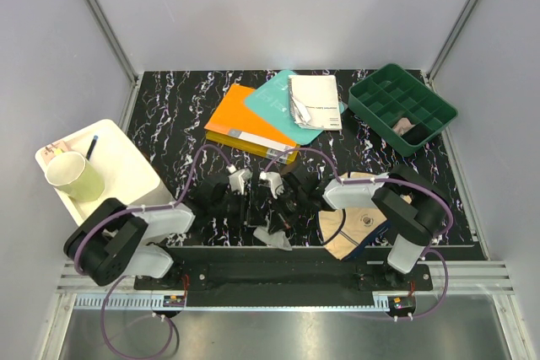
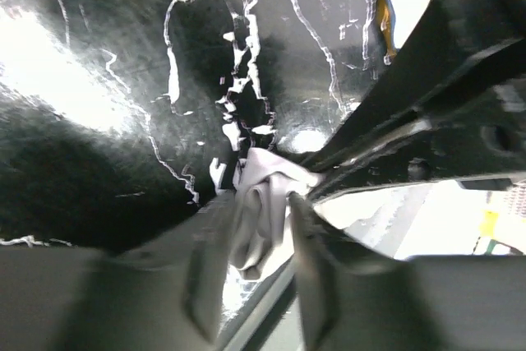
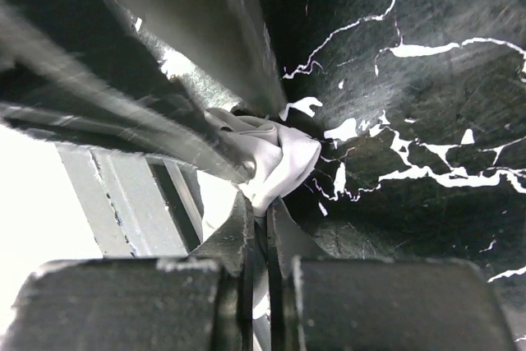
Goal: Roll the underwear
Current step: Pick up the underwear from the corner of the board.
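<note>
The light grey underwear (image 1: 280, 235) is bunched into a small wad near the table's front edge, between my two grippers. My left gripper (image 1: 253, 206) has its jaws a little apart, and the grey wad (image 2: 255, 244) hangs between its fingers (image 2: 316, 269). My right gripper (image 1: 288, 206) comes in from the other side. Its fingertips are pinched together on a fold of the grey fabric (image 3: 283, 158), seen in the right wrist view at the right gripper (image 3: 267, 207). The beige bag with dark edging (image 1: 359, 223) lies flat at the front right, partly under the right arm.
An orange book (image 1: 245, 124), a teal book (image 1: 274, 97) and a white booklet (image 1: 314, 100) lie at the back centre. A green divided tray (image 1: 401, 107) stands at the back right. A white tray (image 1: 126, 166) with a cup (image 1: 74, 176) is at the left.
</note>
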Available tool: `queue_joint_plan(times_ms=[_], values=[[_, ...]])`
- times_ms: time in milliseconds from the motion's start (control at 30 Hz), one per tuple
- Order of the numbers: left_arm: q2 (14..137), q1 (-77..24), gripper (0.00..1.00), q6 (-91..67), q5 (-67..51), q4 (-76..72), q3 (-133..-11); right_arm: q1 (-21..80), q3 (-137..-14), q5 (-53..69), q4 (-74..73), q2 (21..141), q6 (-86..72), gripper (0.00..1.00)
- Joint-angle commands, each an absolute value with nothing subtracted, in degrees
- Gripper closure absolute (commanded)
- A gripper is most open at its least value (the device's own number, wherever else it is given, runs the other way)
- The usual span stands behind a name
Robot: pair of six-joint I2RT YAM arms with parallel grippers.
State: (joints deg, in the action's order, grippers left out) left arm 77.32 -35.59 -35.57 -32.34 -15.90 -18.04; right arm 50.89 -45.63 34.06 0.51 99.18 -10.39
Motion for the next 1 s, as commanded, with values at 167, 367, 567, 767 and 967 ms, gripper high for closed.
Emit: queue_joint_plan(times_ms=[167,367,567,767,967], values=[[61.63,-35.33,0.31,-35.60,-21.46,-3.89,-24.16,49.58,-46.05,26.98,-5.88,94.58,-15.46,1.00],[53.27,-33.23,0.16,-35.68,-8.63,15.71,-32.49,42.98,-48.06,23.39,-13.24,85.97,-17.14,1.00],[51.68,-28.92,0.02,-30.34,-2.11,28.12,-43.92,38.15,-55.70,14.34,-26.07,78.50,-15.47,1.00],[54.31,-26.63,0.01,-23.22,1.57,29.27,-52.20,28.76,-65.72,2.82,-34.97,76.55,-16.17,1.00],[56.95,-24.35,0.01,-20.92,1.94,28.48,-53.26,14.18,-76.45,-1.22,-37.79,82.24,-16.52,1.00]])
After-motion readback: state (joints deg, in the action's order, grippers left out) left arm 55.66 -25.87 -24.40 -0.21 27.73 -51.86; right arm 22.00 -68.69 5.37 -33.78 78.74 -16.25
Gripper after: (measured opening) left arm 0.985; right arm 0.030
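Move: The right fingers are already shut on the rolled underwear, whose middle lies about 3 cm nearer the base. From this hand the green tray lies some 38 cm ahead and 38 cm to the right; the tan pouch is about 3 cm ahead, 24 cm right, and the notebook 43 cm ahead, 12 cm right. From the left hand, just opening, the underwear is about 5 cm right and 3 cm back, the tray some 38 cm ahead and 45 cm right. Forward, right and up, each by 17 to 19 cm, the right arm carries the underwear in its still-shut fingers towards the green tray after a brief pause, the wrist swinging about 50 degrees clockwise. Meanwhile the left hand finishes opening wide and backs off upward, forward and left from the underwear, turning counter-clockwise. ##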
